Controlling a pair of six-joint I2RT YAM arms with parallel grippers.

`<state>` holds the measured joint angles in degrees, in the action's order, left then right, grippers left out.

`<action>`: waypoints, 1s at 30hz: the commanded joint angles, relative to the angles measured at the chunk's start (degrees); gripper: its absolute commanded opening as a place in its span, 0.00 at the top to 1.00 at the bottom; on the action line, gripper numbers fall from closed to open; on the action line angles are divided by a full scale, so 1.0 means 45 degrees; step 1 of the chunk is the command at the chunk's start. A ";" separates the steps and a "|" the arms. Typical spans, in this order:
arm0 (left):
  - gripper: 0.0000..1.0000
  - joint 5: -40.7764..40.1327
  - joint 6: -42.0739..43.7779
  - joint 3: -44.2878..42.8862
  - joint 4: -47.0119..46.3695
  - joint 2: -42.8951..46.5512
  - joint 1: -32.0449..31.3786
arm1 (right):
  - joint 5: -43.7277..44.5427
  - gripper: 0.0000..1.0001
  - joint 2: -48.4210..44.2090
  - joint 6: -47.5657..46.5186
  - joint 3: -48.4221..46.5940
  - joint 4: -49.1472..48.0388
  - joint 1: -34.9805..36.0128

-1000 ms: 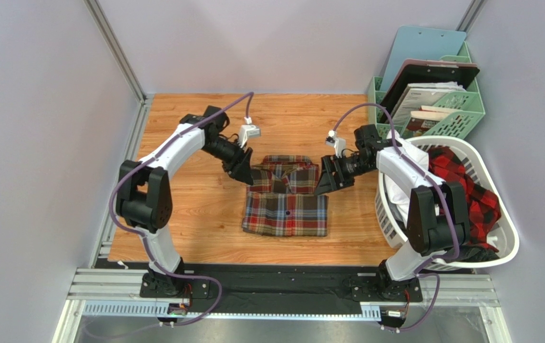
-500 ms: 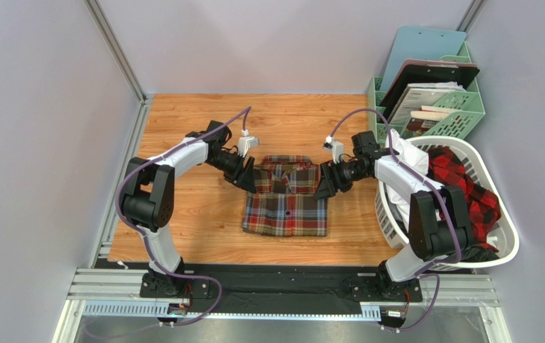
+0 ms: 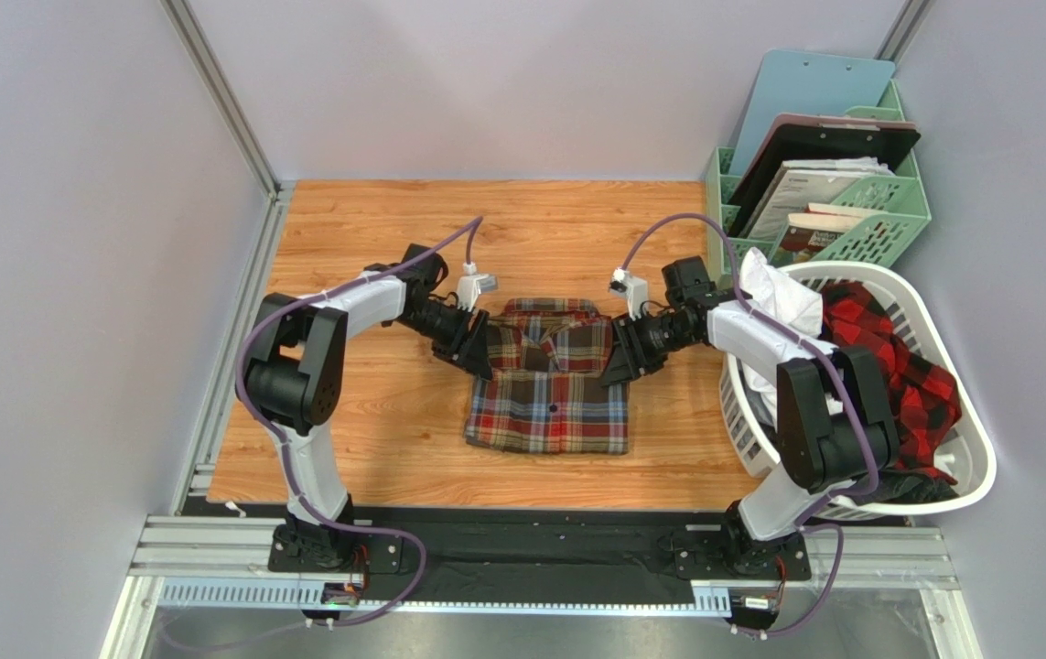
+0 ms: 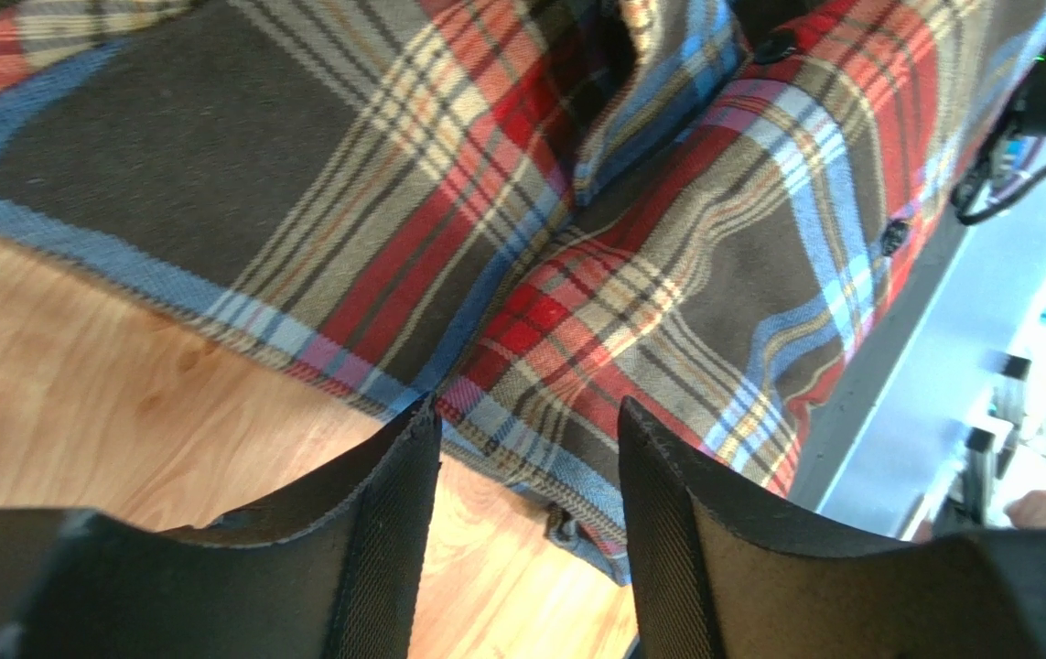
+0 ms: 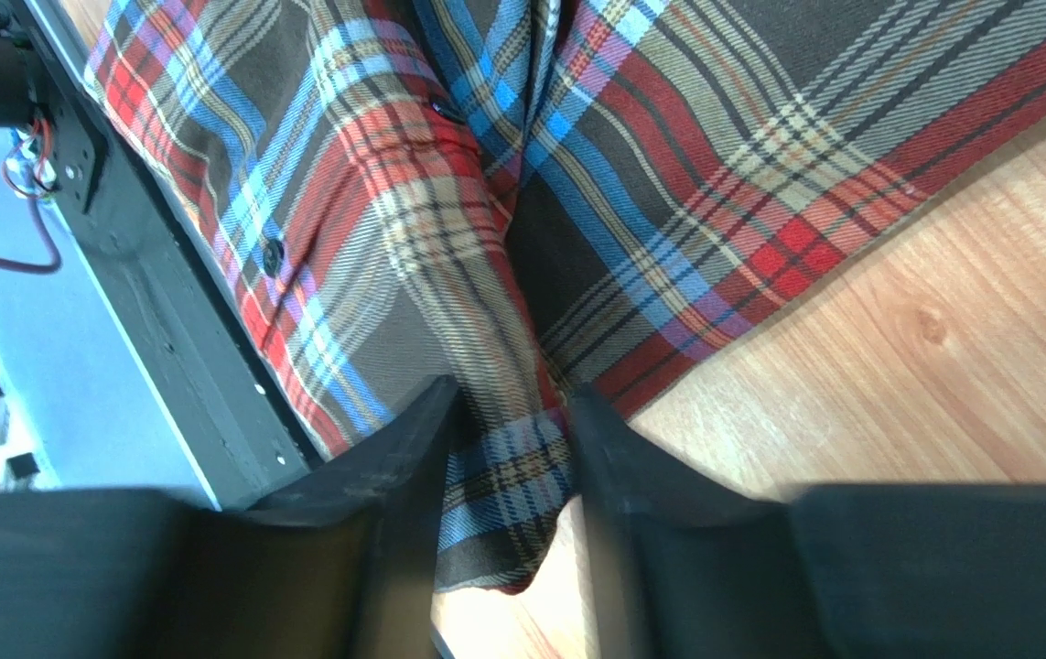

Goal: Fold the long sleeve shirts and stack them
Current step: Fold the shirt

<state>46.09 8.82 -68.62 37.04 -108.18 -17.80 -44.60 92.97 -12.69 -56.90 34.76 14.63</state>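
A dark brown-olive tartan long sleeve shirt (image 3: 549, 391) lies folded into a rectangle, collar to the far side, in the middle of the wooden table (image 3: 349, 275). My left gripper (image 3: 477, 354) is low at its left edge, open. In the left wrist view the shirt's hem (image 4: 528, 440) runs across the gap of that gripper (image 4: 521, 419). My right gripper (image 3: 618, 364) is at the shirt's right edge. In the right wrist view that gripper (image 5: 512, 405) has a fold of the plaid cloth (image 5: 508, 474) between both fingers. A red-and-black check shirt (image 3: 899, 357) lies in the basket.
A white laundry basket (image 3: 982, 453) stands at the right edge of the table, with a white cloth (image 3: 769, 295) over its near rim beside my right arm. A green organiser (image 3: 886, 227) with folders stands at the back right. Grey walls enclose the table.
Both arms have come down at the shirt's side edges. The right gripper's jaws have narrowed onto the cloth. The left gripper's opening is a little narrower.
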 commanded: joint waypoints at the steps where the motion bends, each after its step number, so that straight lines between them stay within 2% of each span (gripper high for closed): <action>1: 0.52 0.1612 -0.0182 -0.0064 -0.0105 -0.0042 0.0030 | -0.0323 0.68 -0.0093 0.0026 0.0086 -0.0655 0.0166; 5: 0.75 0.2336 -0.0124 0.0248 -0.0086 0.0599 0.0030 | -0.0518 0.87 -0.0444 0.0221 0.0184 -0.0500 0.0341; 6: 0.86 0.2492 -0.0047 0.0346 0.0069 0.0835 0.0030 | -0.0557 0.94 -0.0580 0.0357 0.0204 -0.0421 0.0361; 8: 1.00 0.2552 0.0168 0.0658 0.0439 0.1535 0.0030 | -0.0616 1.00 -0.1068 0.0495 0.0417 -0.0168 0.0459; 13: 1.00 0.2474 0.1807 0.1340 0.2724 0.2905 0.0011 | -0.0656 1.00 -0.2785 0.0399 0.1179 0.0691 0.0635; 19: 1.00 0.2435 0.2103 0.1772 0.2922 0.4450 0.0011 | -0.0791 1.00 -0.4506 0.0241 0.1377 0.1493 0.0770; 24: 1.00 0.2493 0.2258 0.1344 0.3642 0.4743 0.0030 | -0.0753 1.00 -0.4099 0.0125 0.0694 0.2078 0.0928; 27: 1.00 0.2571 0.2532 0.0817 0.4307 0.4958 0.0303 | -0.0811 1.00 -0.3690 -0.0071 -0.0398 0.2761 0.0928; 30: 1.00 0.2611 0.2980 -0.0662 0.5068 0.4686 0.0674 | -0.0890 1.00 -0.2968 -0.0227 -0.2019 0.3289 0.0909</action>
<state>55.81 17.69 -63.24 54.74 -88.58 -16.93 -47.07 76.93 -11.66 -56.80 46.87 18.72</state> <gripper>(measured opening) 0.006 0.011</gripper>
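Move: The left corner of the shirt's raised middle edge sits between the left gripper's open fingers, about 1 cm right of and 1 cm below the hand point; the matching right corner lies about 1 cm left of and 1 cm below the right one. From the left gripper, the collar part's middle is some 8 cm right and 5 cm ahead, and the near half's middle about 8 cm right and 5 cm back. Shut both grippers on the two corners of the shirt's middle edge, pinching the cloth, the left hand easing slightly back as it closes. Then draw both up and back together, the left about 9 cm up and 8 cm back, the right a little less, keeping the pinch and letting the left fingers tip roughly 10 degrees towards level. ##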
